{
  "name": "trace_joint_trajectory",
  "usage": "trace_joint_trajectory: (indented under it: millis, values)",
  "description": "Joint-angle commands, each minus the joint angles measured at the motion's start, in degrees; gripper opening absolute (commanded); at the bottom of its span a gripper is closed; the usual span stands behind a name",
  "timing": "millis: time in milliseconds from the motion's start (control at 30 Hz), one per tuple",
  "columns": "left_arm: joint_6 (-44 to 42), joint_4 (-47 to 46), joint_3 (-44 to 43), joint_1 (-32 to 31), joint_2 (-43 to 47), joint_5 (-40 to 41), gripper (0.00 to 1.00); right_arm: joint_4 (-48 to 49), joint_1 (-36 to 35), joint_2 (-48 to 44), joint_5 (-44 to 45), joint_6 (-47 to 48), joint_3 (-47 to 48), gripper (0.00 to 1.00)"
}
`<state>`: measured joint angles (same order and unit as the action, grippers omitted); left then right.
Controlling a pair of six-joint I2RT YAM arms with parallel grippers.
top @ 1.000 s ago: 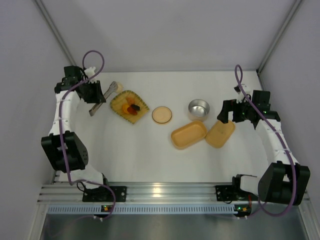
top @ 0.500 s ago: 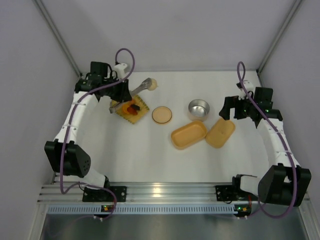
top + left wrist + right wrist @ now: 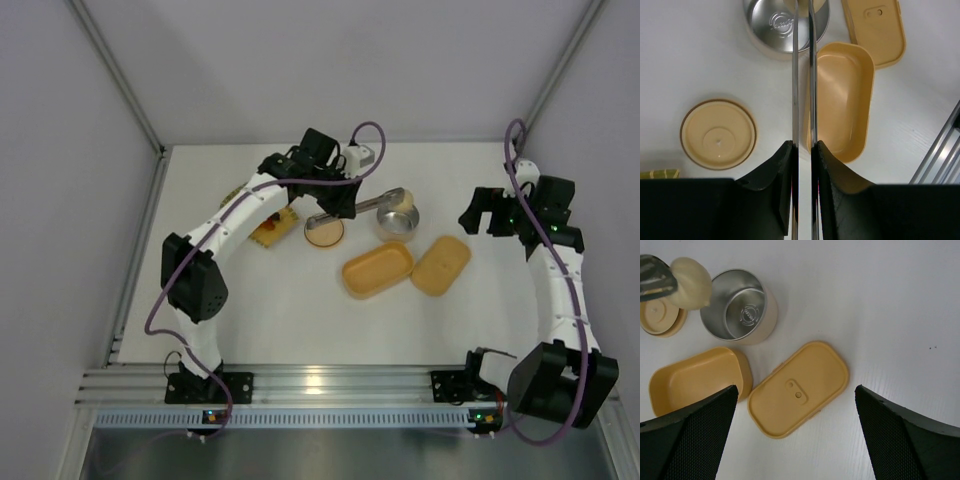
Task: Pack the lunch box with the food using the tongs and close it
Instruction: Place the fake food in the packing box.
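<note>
My left gripper (image 3: 338, 203) (image 3: 802, 150) is shut on the slim silver tongs (image 3: 372, 205) (image 3: 795, 75). The tongs point right, and their tips (image 3: 655, 277) pinch a pale yellow food piece (image 3: 401, 197) (image 3: 690, 276) over the far rim of the steel bowl. The open tan-orange lunch box (image 3: 378, 269) (image 3: 840, 100) (image 3: 695, 377) lies empty below the tongs. Its flat lid (image 3: 441, 265) (image 3: 875, 30) (image 3: 799, 388) rests beside it on the right. My right gripper (image 3: 480, 215) (image 3: 795, 410) hangs open above the lid, holding nothing.
A round steel bowl (image 3: 397, 220) (image 3: 775, 25) (image 3: 740, 310) stands behind the box. Its round tan lid (image 3: 323, 230) (image 3: 717, 133) (image 3: 657, 317) lies to the left. The woven yellow tray (image 3: 270, 230) (image 3: 660, 173) is mostly hidden under my left arm.
My left arm has swung right from the woven tray to over the round lid and steel bowl, carrying the tongs with the pale piece. The right gripper has drifted slightly right.
</note>
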<state>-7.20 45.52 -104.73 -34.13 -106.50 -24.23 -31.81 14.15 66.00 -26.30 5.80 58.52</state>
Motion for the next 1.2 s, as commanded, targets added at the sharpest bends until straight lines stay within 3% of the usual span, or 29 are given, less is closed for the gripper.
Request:
trace_joint_trajectory:
  millis: [0,300,767,1167]
  values:
    - [2.3,-2.0,-6.5,-1.7,-3.6,1.2,0.0,0.1,2.6,-2.2,-1.7,-1.6,0.3,1.0]
    - [3.4,-2.6,-5.9,-2.9,-9.3,4.4,0.0,0.4,5.0,-1.3,-3.8,-2.1,-0.1,0.99]
    - [3.9,-2.1,-7.0,-3.0,-12.9,2.5,0.0,1.3,5.3,-0.1,-4.5,-2.2,-0.2,0.99]
    - [4.8,-2.4,-7.9,-3.3,-15.1,-0.5,0.1,1.8,5.2,1.1,-5.1,-1.9,-0.4,0.99]
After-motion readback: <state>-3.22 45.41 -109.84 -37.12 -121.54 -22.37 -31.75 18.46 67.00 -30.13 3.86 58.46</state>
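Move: The left hand holds tongs with a cream-coloured food piece at their tips; the metal pot stands about 14 cm to its right, 6 cm ahead and 15 cm below. Nearer the table, the round lid is 7 cm ahead and 5 cm left, the tan box 8 cm right and 5 cm back. From the idle right hand the pot is some 18 cm left, 9 cm ahead and 14 cm below. Keeping its grip, the left hand lowers the tongs some 9 cm, drifting right, bringing the food into the pot. ##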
